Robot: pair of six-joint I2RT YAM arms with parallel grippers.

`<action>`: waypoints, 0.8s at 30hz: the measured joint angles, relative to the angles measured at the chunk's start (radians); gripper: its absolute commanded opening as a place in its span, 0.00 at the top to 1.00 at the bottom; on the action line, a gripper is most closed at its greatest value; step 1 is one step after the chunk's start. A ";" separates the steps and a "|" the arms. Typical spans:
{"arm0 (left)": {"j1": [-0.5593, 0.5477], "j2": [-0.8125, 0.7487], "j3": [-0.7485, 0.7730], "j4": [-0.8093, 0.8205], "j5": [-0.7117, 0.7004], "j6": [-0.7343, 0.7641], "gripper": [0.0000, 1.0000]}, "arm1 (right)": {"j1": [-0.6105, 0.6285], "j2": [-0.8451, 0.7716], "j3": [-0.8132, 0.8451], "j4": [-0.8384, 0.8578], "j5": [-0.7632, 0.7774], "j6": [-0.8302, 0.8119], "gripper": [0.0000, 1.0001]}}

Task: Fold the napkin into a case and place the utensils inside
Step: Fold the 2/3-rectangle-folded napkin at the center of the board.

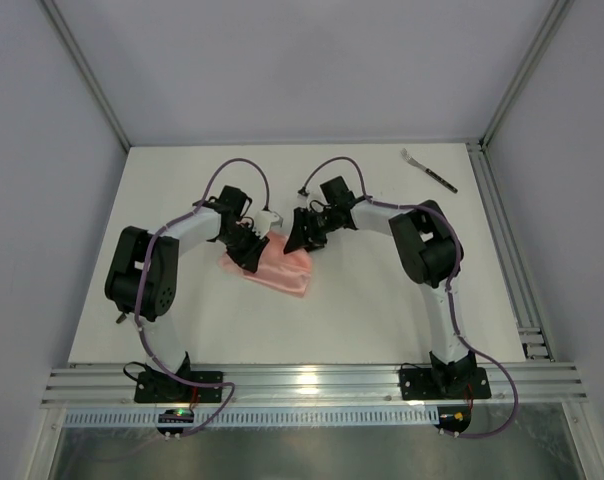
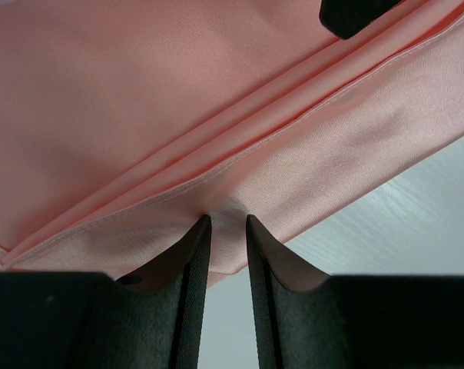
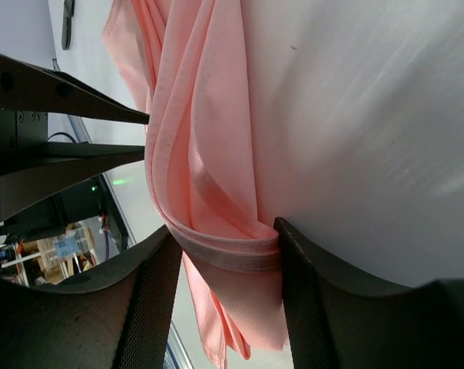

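Note:
The salmon-pink napkin (image 1: pixel 277 270) lies folded into a narrow oblong in the middle of the white table (image 1: pixel 382 320). My left gripper (image 1: pixel 250 250) is at its left end. In the left wrist view it (image 2: pixel 226 217) is part open at the napkin's (image 2: pixel 140 100) hemmed edge, which puckers between the tips. My right gripper (image 1: pixel 304 238) is at the napkin's far right end. It (image 3: pixel 226 231) is half open around a rolled fold of the napkin (image 3: pixel 201 154) that touches both pads. The fork (image 1: pixel 429 170) lies alone at the table's far right corner.
Aluminium rails run along the table's right side (image 1: pixel 497 230) and near edge (image 1: pixel 312 382). Grey walls enclose the back and sides. Both arm bases (image 1: pixel 167 385) sit at the near edge, elbows (image 1: pixel 427 245) bent outward.

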 measured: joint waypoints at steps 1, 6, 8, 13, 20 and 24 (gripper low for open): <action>0.000 0.000 0.000 0.000 0.000 0.002 0.71 | 0.003 0.001 0.001 0.000 -0.004 0.000 0.44; 0.002 0.000 0.002 0.000 0.003 0.012 0.71 | 0.038 -0.016 -0.002 -0.002 0.097 -0.015 0.62; 0.006 0.001 0.003 -0.001 0.010 0.013 0.71 | 0.058 -0.048 -0.029 0.005 0.179 -0.032 0.69; 0.028 0.016 0.016 -0.013 0.052 0.012 0.71 | 0.124 -0.166 -0.107 0.003 0.405 -0.092 0.73; 0.059 0.053 0.050 -0.051 0.117 0.007 0.71 | 0.229 -0.287 -0.201 0.091 0.634 -0.144 0.78; 0.061 0.064 0.063 -0.065 0.125 0.006 0.71 | 0.273 -0.299 -0.235 0.133 0.731 -0.163 0.73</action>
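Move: Some of the napkin's right-hand part already lies bunched between my right hand's open fingers, practically at the hand point. The napkin's middle is about 4 cm back and 5 cm to the left of that hand, and its near right corner some 12 cm back and 3 cm to the right; both lie roughly 3 cm lower. From my left hand, which is already down on the napkin, the bunch is about 5 cm ahead, 9 cm to the right and slightly higher. With my right hand I dip slightly, shut the fingers from about half open onto the bunched cloth, and lift it some 2 cm, drifting back and a little left towards my left hand. The wrist turns about 40 degrees, so the fingers point more steeply down and farther outward. My left fingers stay put, keep pinning the napkin and tilt only slightly. ##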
